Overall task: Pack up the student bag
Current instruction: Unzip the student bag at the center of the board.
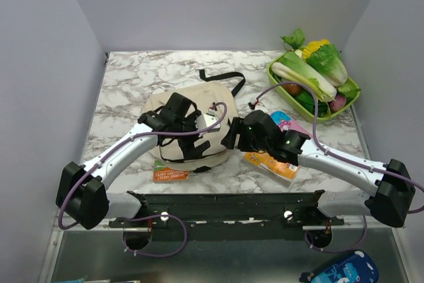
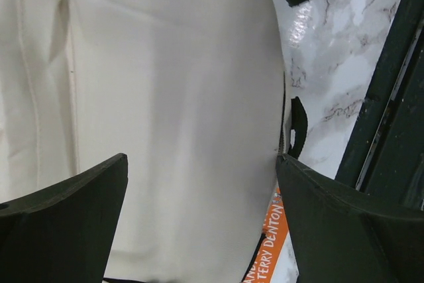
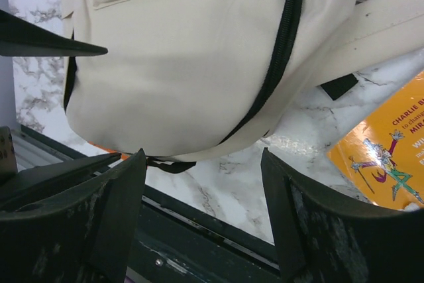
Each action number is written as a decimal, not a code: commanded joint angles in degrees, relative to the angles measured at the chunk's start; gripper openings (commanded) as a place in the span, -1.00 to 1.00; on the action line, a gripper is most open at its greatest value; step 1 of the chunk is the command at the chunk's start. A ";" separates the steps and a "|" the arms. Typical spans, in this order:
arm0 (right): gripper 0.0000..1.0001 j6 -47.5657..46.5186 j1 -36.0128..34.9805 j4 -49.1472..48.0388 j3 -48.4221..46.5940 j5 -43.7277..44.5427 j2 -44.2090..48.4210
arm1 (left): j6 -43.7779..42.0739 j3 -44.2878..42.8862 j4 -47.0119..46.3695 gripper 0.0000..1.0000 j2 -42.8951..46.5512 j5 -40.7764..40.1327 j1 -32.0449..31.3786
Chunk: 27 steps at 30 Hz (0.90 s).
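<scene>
The student bag (image 1: 169,107), cream-beige with black straps, lies flat in the middle of the marble table. My left gripper (image 1: 185,127) hovers just over its top, jaws wide open, with only smooth beige fabric (image 2: 165,97) between the fingers (image 2: 202,190). My right gripper (image 1: 232,134) stands open at the bag's right edge, facing its black zipper (image 3: 281,44); nothing sits between its fingers (image 3: 204,183). An orange book (image 1: 169,174) pokes out from under the bag's near edge (image 2: 268,236). A yellow-orange book (image 1: 268,164) lies under my right arm (image 3: 391,150).
A green tray (image 1: 350,102) of toy vegetables stands at the back right. A pink and blue book (image 1: 289,122) lies beside my right wrist. A black strap (image 1: 222,77) trails behind the bag. The dark mounting rail (image 1: 225,200) runs along the near edge (image 3: 199,236).
</scene>
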<state>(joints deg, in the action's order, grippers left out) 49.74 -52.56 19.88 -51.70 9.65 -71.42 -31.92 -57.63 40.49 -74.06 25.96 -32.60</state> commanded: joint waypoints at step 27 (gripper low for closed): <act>0.50 -0.08 0.35 -3.18 5.20 0.20 2.25 | -2.28 -5.57 6.62 -0.49 -5.57 2.52 -1.24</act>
<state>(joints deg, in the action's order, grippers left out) 49.91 -52.40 18.96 -48.73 10.02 -69.63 -35.42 -60.80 45.69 -80.88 26.57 -34.20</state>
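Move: The patch of bag cloth for the left hand's grip, on the front panel just above the black zipper, lies some 4 cm below that hand and 1 cm back. The zipper runs roughly 4 cm back and 5 cm down, level sideways. The black strap loop at the bag's near edge is about 6 cm back, 2 cm right, and the orange book's showing end about 7 cm back, 11 cm left, both some 9 to 10 cm lower. From the right hand, the patch is about 11 cm left, 3 cm back and 6 cm down. With its fingers spread wide over the bag's front panel, the left hand sinks about 3.5 cm onto the cloth, easing roughly 1 cm back towards the zipper and tilting less than 10 degrees, and closes partway down to pinch up a fold of cloth right beside the zipper. Keeping that fold between its fingertips and still closing, it then rises about 1.5 cm, while the right hand stays open by the bag's right side. ##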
